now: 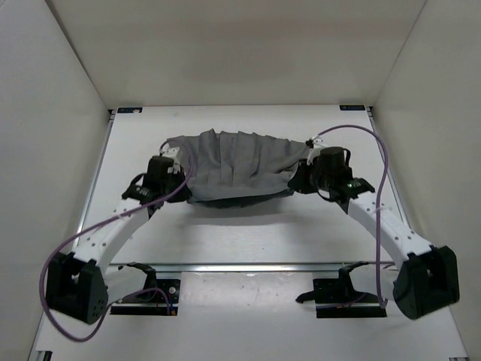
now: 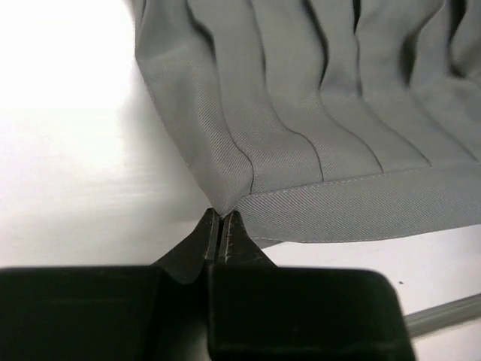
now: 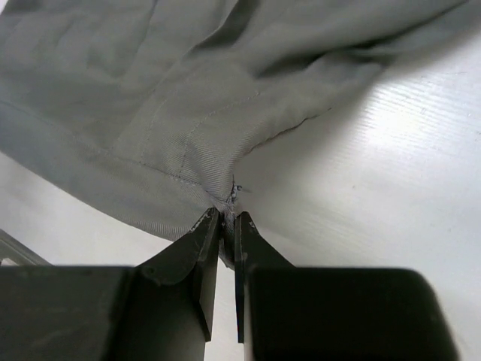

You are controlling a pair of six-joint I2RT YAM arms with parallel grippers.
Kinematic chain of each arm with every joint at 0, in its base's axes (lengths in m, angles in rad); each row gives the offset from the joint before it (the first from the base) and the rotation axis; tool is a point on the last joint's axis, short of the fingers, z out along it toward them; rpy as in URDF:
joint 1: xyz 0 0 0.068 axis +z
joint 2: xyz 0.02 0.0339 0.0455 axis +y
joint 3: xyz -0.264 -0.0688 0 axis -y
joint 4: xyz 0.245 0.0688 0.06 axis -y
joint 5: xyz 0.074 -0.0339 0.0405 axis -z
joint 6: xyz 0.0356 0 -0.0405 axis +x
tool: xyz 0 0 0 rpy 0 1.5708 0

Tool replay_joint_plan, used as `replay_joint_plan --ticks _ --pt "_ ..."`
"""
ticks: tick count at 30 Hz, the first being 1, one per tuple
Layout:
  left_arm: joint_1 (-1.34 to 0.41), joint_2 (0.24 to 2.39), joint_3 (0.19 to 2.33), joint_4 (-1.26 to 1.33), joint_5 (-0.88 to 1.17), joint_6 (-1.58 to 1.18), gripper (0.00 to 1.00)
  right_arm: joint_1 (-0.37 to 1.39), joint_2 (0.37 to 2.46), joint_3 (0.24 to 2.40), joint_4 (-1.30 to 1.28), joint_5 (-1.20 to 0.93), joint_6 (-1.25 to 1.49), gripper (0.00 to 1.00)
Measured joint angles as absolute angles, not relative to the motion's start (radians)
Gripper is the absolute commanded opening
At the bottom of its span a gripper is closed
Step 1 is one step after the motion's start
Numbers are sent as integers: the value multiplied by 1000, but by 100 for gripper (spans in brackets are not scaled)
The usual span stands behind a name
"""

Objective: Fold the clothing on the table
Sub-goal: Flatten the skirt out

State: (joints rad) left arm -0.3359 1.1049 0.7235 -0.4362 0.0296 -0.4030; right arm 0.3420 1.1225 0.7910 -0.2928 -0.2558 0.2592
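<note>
The clothing [image 1: 234, 167], a dark grey pleated garment, hangs stretched between both grippers above the white table [image 1: 248, 233], its near edge clear of the surface. My left gripper [image 1: 180, 174] is shut on the garment's left hem corner; in the left wrist view the corner of the clothing [image 2: 301, 150] is pinched at the tips of the left gripper [image 2: 222, 214]. My right gripper [image 1: 304, 167] is shut on the right corner; the right wrist view shows the fabric of the clothing [image 3: 188, 113] bunched between the black fingers of the right gripper [image 3: 227, 216].
White walls [image 1: 52, 113] enclose the table on the left, back and right. Metal rails run along the table's edges [image 1: 248, 265]. Purple cables [image 1: 379, 180] loop from both arms. The arm bases [image 1: 75, 286] sit at the near edge.
</note>
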Motion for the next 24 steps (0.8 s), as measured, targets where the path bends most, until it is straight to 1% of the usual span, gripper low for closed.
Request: replay_joint_plan --ticks 3,5,7,9,10,12,14,16,18,21,24 --pt "-303 1251 904 -477 50 -377 0 310 1274 918 -327 -287 238 0" --pt "-278 1386 1094 -514 65 -359 0 286 1407 1073 -358 -304 212 0" --pt "-251 1534 1352 -566 79 -344 0 253 1551 1309 -412 -327 184 0" --pt "-235 1666 1626 -600 88 -330 0 224 1687 1596 -467 -331 156 0" --pt "-229 1725 1777 -608 86 -322 0 217 1762 1785 -495 -319 132 0" --pt "-224 1746 1902 -608 79 -315 0 207 1822 1990 -504 -308 103 0" --pt "-224 1692 1901 -591 80 -315 0 202 1817 2081 -509 -316 92 0" --pt "-224 1586 1786 -554 84 -317 0 201 1753 2028 -472 -328 83 0" --pt "-225 1478 1615 -503 93 -326 0 200 1658 1868 -422 -339 83 0" --pt "-226 1386 1363 -450 105 -344 0 194 1538 1542 -346 -369 108 0" --pt "-249 1370 1112 -397 125 -376 0 205 1489 1222 -289 -365 141 0"
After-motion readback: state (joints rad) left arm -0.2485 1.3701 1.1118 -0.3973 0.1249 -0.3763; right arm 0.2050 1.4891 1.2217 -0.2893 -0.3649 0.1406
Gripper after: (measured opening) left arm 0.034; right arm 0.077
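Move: Spread between the two hands, which already pinch its near corners about 34 cm apart, the skirt has its middle some 9 cm ahead of the left hand, 17 cm to its right and 6 cm below. From the right hand that middle lies about 7 cm ahead, 17 cm left and 10 cm below. The middle of its far hem is roughly 11 cm beyond the skirt's middle and 4 cm lower. Flinging the skirt out, both hands sweep fast forward and up together, some 21 cm out and 25 cm up, fingers tipping upward by over 25 degrees. Then they whip down and back towards the table, wrists tipping most of the way down again, still pinching the corners and ending about 10 cm farther out than they began. ##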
